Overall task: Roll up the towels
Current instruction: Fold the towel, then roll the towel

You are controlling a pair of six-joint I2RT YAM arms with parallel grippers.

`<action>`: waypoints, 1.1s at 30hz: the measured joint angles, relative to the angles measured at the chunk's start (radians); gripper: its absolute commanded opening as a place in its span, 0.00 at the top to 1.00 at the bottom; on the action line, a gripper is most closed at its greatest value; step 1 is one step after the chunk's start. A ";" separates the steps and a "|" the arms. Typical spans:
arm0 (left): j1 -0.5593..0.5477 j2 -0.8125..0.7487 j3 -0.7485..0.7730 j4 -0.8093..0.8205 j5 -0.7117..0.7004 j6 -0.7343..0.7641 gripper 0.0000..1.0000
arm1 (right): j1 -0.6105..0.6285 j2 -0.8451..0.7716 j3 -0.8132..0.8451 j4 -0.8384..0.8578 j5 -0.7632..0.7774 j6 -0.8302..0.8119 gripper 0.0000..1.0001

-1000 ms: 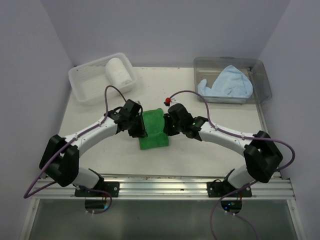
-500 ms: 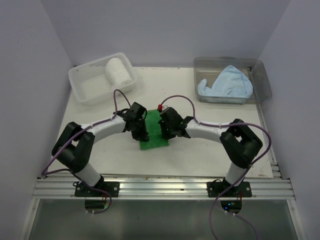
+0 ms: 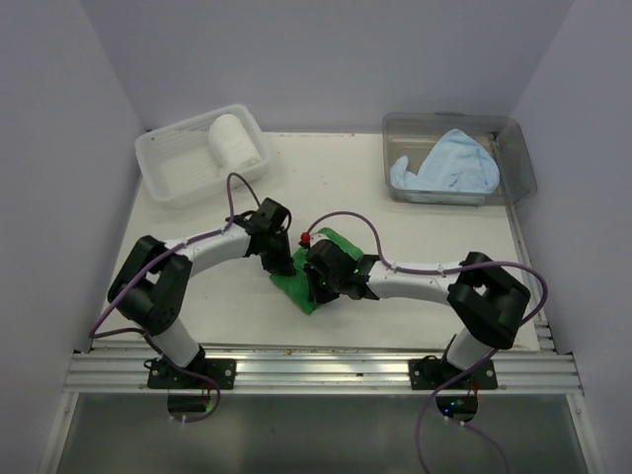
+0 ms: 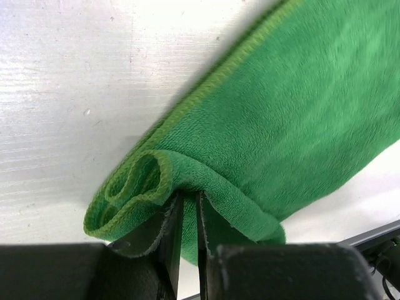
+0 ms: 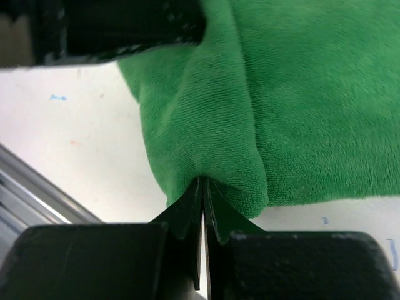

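Observation:
The green towel [image 3: 301, 291] lies slantwise on the table between the two arms, mostly hidden under them. My left gripper [image 3: 282, 261] is shut on a fold of it; in the left wrist view the jaws [image 4: 186, 195] pinch green cloth beside a curled-up end [image 4: 134, 187]. My right gripper [image 3: 319, 278] is also shut on the green towel, its jaws [image 5: 203, 182] nipping a bunched ridge of cloth [image 5: 206, 125]. A rolled white towel [image 3: 235, 141] lies in the basket. The light blue towel [image 3: 446, 168] sits crumpled in the clear tub.
The white lattice basket [image 3: 150, 150] stands at the back left, the clear plastic tub [image 3: 515, 150] at the back right. Purple cables loop over both arms. A metal rail [image 3: 316, 367] runs along the near table edge. Walls close in left and right.
Both grippers have closed on the green towel and the right one has drawn it toward the front edge. The towel, flat and square before, now lies skewed and bunched. Both arms have come down.

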 measured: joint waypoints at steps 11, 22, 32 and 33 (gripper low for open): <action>0.002 -0.021 0.042 -0.028 -0.002 0.048 0.59 | 0.019 -0.089 0.014 -0.070 0.028 -0.019 0.71; 0.043 -0.165 0.084 -0.072 -0.029 0.063 0.53 | 0.072 -0.103 0.092 -0.136 0.144 -0.187 0.54; 0.177 -0.253 0.064 -0.155 -0.141 0.043 0.56 | 0.247 0.118 0.243 -0.150 0.335 -0.320 0.44; 0.193 -0.272 0.058 -0.159 -0.148 0.043 0.56 | 0.255 0.140 0.251 -0.153 0.359 -0.330 0.42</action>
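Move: The green towel's folded strip lies right under both grippers, its left end at the left fingertips, its near end at the right ones. The towel's middle is about 8 cm to the left hand's right, level with it, and some 6 cm ahead and 1 cm to the right of the right hand. From the left hand, the white bin sits roughly 29 cm ahead and 21 cm to the left. The green towel's folded strip is let go at both ends as the fingers part to about half open. The left hand lifts some 7 cm off it while easing forward, then swings about 8 cm left, away from the towel. The right hand rises about 5 cm, shifts left and sinks 3 cm again, wrist turning some 30 degrees, so its open fingers hover around the strip's outer edge at the near end. ##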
